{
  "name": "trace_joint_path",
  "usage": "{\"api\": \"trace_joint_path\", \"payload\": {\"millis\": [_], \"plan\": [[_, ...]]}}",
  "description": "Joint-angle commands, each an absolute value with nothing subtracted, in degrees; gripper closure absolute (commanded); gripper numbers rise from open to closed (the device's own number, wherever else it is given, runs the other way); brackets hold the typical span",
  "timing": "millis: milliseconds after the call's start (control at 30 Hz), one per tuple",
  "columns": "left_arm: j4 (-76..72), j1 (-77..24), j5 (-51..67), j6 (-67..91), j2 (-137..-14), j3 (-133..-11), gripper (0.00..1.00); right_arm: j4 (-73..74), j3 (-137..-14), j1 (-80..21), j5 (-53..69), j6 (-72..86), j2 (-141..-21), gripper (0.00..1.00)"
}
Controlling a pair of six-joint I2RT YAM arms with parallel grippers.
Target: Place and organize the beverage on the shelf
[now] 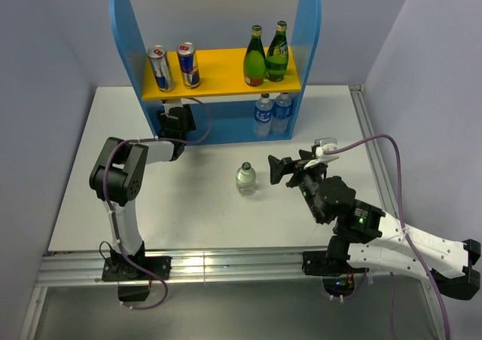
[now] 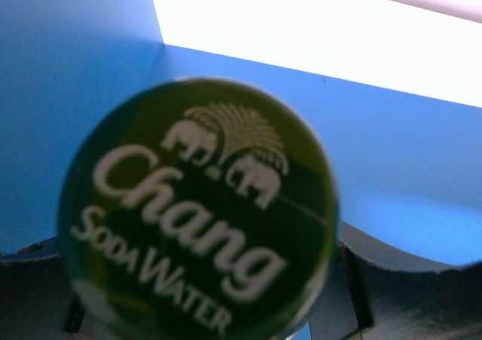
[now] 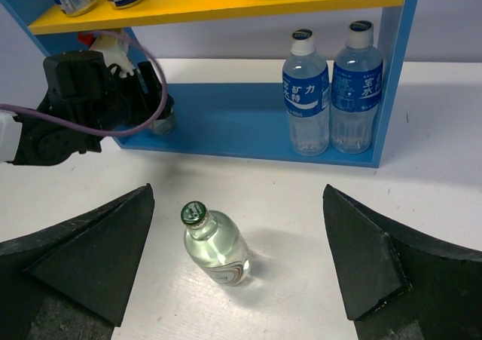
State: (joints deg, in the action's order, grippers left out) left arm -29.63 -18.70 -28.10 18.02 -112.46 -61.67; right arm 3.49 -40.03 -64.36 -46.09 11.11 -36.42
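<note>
The shelf (image 1: pixel 226 65) stands at the table's back, with two cans (image 1: pixel 160 67) and two green bottles (image 1: pixel 255 56) on its yellow top board. Two blue-labelled water bottles (image 1: pixel 263 114) stand on the lower level at the right. My left gripper (image 1: pixel 175 117) reaches into the lower level at the left, shut on a clear soda water bottle (image 3: pixel 162 121). That bottle's green cap (image 2: pixel 197 204) fills the left wrist view. A second clear soda bottle (image 1: pixel 245 179) stands upright on the table. My right gripper (image 1: pixel 275 170) is open just right of it, and the bottle (image 3: pixel 215 246) shows between its fingers, untouched.
The blue bottom board and left side panel (image 2: pixel 68 99) of the shelf are close round the left gripper. The white table (image 1: pixel 196 212) has raised rails along its right and near edges. Grey walls enclose the back and sides.
</note>
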Motion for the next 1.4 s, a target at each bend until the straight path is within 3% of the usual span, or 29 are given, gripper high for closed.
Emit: {"api": "trace_joint_path", "payload": {"millis": [0, 33, 100, 167, 600, 833, 1000, 1367], "plan": [[-32.3, -18.0, -29.8, 19.0, -111.8, -66.4, 0.49, 2.7, -39.8, -64.5, -46.7, 12.1, -35.9, 0.0], [-32.3, -18.0, -29.8, 19.1, -111.6, -66.3, 0.32, 2.8, -39.8, -64.6, -46.7, 12.2, -35.8, 0.0], [-32.0, -18.0, -29.8, 19.2, -111.6, -66.2, 0.12, 2.8, -39.7, -64.5, -46.7, 12.4, -35.4, 0.0], [-31.1, -18.0, -29.5, 19.2, -111.6, -66.6, 0.05, 2.8, -39.5, -64.5, -46.6, 12.5, -34.7, 0.0], [-29.6, -21.0, -31.2, 19.3, -102.8, -57.6, 0.08, 2.7, -38.1, -64.7, -46.1, 13.6, -33.0, 0.0], [-29.8, -24.0, -25.5, 19.4, -96.2, -49.8, 0.08, 2.8, -37.5, -64.6, -46.1, 14.0, -32.1, 0.0], [-26.0, -27.0, -29.7, 20.7, -89.8, -46.1, 0.09, 2.6, -36.8, -64.6, -46.3, 14.2, -32.3, 0.0], [-16.1, -48.0, -30.9, 25.4, -68.8, -33.2, 0.09, 2.7, -37.4, -64.7, -46.8, 14.1, -33.1, 0.0]]}}
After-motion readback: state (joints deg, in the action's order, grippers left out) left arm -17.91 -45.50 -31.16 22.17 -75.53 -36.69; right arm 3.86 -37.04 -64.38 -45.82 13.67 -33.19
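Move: At the left end of the lower shelf, the left hand already has its fingers around the soda water bottle, whose middle is about 3 cm below the hand point. Two water bottles stand level with it, about 31 and 37 cm to its right. The last soda bottle is on the table, roughly 21 cm back and 25 cm to the right of the hand. From the right hand, the gripped bottle is some 30 cm ahead, 37 cm left and 24 cm below. Opening its fingers wider, the left hand lets go of the soda bottle, stays there briefly and draws straight back out of the lower shelf. It then swings back and right while rising, about 20 cm back, 12 cm right and 6 cm up in all, towards the last soda bottle on the table, speeding up and turning the wrist some 20 degrees clockwise with the fingers open and empty. ##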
